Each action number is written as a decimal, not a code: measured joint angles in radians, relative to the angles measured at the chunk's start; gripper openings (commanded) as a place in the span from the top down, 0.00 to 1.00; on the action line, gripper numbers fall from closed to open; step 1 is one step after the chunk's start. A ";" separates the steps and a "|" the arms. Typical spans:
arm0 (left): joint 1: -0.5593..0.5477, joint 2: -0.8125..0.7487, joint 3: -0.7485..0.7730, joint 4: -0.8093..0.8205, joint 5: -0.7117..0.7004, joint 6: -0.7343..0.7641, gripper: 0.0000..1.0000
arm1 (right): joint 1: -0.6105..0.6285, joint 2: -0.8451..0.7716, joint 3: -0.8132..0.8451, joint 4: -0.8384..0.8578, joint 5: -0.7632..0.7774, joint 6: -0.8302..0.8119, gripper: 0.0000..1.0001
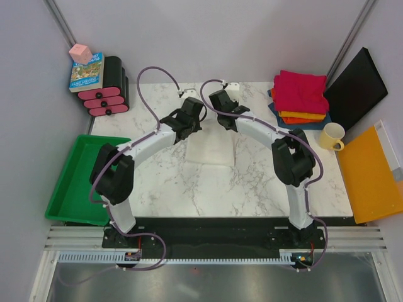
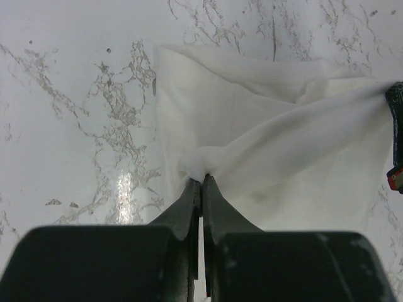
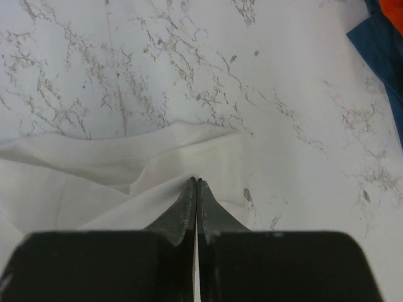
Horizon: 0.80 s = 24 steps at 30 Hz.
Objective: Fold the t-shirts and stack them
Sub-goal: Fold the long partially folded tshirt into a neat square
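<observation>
An off-white t-shirt (image 1: 212, 152) lies partly folded on the marble table (image 1: 189, 195), between the two arms. My left gripper (image 2: 203, 177) is shut on a bunched pinch of its cloth (image 2: 264, 138), which pulls taut toward the tips. At the shirt's far right edge (image 3: 126, 176) my right gripper (image 3: 196, 180) is also shut on a fold. From above, both the left gripper (image 1: 191, 129) and the right gripper (image 1: 227, 123) sit over the shirt's far edge. Folded t-shirts are stacked at the back right: magenta (image 1: 302, 90) on top, orange (image 1: 303, 117) below, dark blue (image 1: 276, 108) at the bottom.
A green tray (image 1: 74, 182) sits on the table, at its left edge. A yellow mug (image 1: 331, 136) stands near the stack, with an orange-yellow board (image 1: 371, 173) and a black board (image 1: 356, 82) to the right. A book (image 1: 86, 72), a pink cube (image 1: 80, 53) and black-pink holders (image 1: 112, 88) are at the back left.
</observation>
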 measured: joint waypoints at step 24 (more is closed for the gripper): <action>0.143 0.339 0.315 -0.014 0.084 0.021 0.02 | -0.100 0.219 0.207 0.031 -0.167 -0.042 0.23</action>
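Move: Ahead of the left hand, which still pinches the t-shirt's lifted edge, the far left corner lies about 12 cm out, 3 cm left and 8 cm below. From the right hand, holding the same edge, the far right corner is roughly 8 cm ahead, 3 cm right and 6 cm down. The shirt's near fold runs some 9 cm behind the left hand, its middle 8 cm to that hand's right; the folded stack sits about 33 cm right of the right hand and 15 cm ahead. Carrying the pinched edge out over the shirt towards its far edge, both hands travel forward and sink about 5 cm, the left going some 9 cm forward, the right 6. Near the end both grippers spread wide, letting go of the cloth, and the right begins to lift by about a centimetre. ##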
